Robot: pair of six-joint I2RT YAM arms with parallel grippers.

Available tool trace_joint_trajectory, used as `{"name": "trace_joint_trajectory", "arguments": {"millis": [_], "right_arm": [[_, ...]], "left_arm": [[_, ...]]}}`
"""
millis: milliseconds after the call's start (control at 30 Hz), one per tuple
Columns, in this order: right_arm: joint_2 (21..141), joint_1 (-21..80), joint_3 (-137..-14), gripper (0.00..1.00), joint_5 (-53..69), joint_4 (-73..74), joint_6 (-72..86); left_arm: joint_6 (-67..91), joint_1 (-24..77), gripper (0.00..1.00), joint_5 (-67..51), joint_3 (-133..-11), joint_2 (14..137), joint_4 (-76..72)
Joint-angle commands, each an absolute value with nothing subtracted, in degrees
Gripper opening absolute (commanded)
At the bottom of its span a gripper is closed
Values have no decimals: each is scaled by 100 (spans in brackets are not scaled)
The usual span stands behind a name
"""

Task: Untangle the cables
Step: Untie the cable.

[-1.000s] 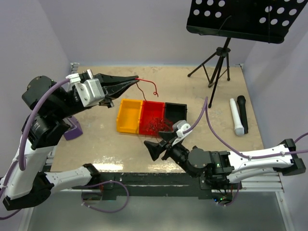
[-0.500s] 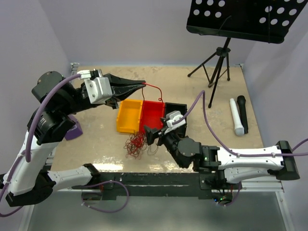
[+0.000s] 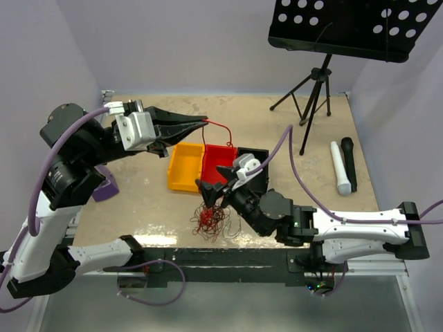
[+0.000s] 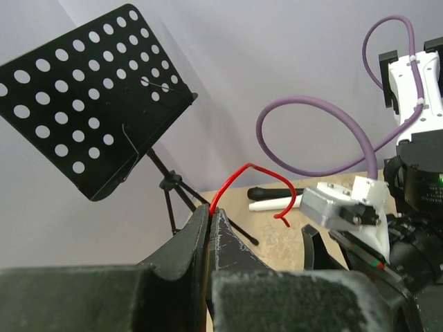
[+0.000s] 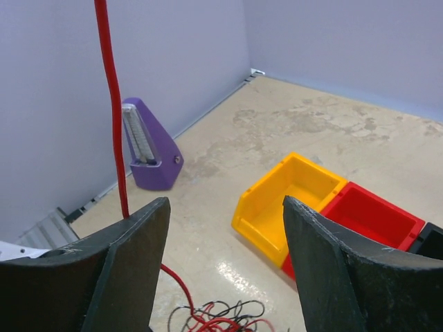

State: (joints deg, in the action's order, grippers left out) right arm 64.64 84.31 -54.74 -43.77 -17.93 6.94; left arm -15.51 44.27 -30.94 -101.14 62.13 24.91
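Observation:
The cables hang as a snarl (image 3: 214,221) of thin red and dark wires in the air in front of the bins, also at the bottom of the right wrist view (image 5: 221,319). My left gripper (image 3: 205,122) is held high over the yellow bin, shut on a single red strand (image 4: 239,173) that arcs away and ends in a hook (image 3: 230,143). My right gripper (image 3: 210,191) hangs open just above the snarl, with nothing between its fingers (image 5: 131,263). One red strand (image 5: 114,138) rises from the snarl past its left finger and leaves the top of that view.
Yellow (image 3: 185,166), red (image 3: 220,159) and black (image 3: 255,162) bins stand side by side mid-table. A purple metronome (image 3: 105,187) sits at the left edge. A music stand (image 3: 315,90) is at the back right, with a white and a black microphone (image 3: 342,166) beside it.
The hanging snarl has swung from over the red bin to in front of the bins. My right gripper swung left over it. My left gripper kept the red strand and barely shifted.

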Motion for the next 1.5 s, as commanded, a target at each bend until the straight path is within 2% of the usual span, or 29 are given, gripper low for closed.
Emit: {"name": "trace_joint_trajectory", "arguments": {"millis": [0,433,800,1000,1133,1167,1200,1267,1300,1400,1467], "right_arm": [[6012,8429,-5388,70,-4341,-1600,992],[5493,8429,-5247,70,-4465,-931,1231],[6371,8437,-5546,64,-4201,-1608,818],[6671,8306,-5564,48,-4236,-1591,914],[6636,8297,-5520,24,-4236,-1538,1002],[6627,8297,-5528,9,-4245,-1521,1002],[6610,8297,-5546,0,-4254,-1503,1011],[6601,8297,-5625,0,-4210,-1468,958],[6601,8306,-5712,0,-4158,-1442,923],[6583,8306,-5862,0,-4052,-1363,931],[6478,8306,-5880,0,-3973,-1423,993]], "left_arm": [[-1415,4403,0,-3164,-10239,6109,2197],[-1283,4403,0,-3235,-10310,6161,2074],[-1204,4403,0,-3261,-10380,6205,2048],[-1204,4403,0,-3261,-10441,6196,2065],[-1222,4403,0,-3261,-10441,6161,2065],[-1222,4403,0,-3243,-10424,6152,2065],[-1230,4403,0,-3243,-10415,6144,2065],[-1248,4403,0,-3217,-10363,6117,2057],[-1265,4403,2,-3199,-10258,6091,2065],[-1336,4403,20,-3112,-9854,5951,2065],[-1371,4403,58,-3015,-9503,5845,2083]]}}
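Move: The left gripper holds the cable's red end high up; the strand hangs from there, and its stretch to grasp lies some 23 cm straight below that hand. From the open right gripper that stretch is level fore and aft, about 4 cm left and 3 cm lower. The tangled pile lies roughly 3 cm ahead of the right gripper, 1 cm left and 33 cm below; the red box is some 20 cm ahead and 3 cm right, the yellow box 20 cm ahead and 8 cm left, both about 31 cm down. Swing the open right gripper about 3.5 cm right, back off the hanging strand, then bring it left again and some 5 cm down, shutting the fingers to pinch the strand between their tips, and lift slightly. Keep the left gripper nearly still, holding the cable's end up until the right has closed, then open it to let go. ##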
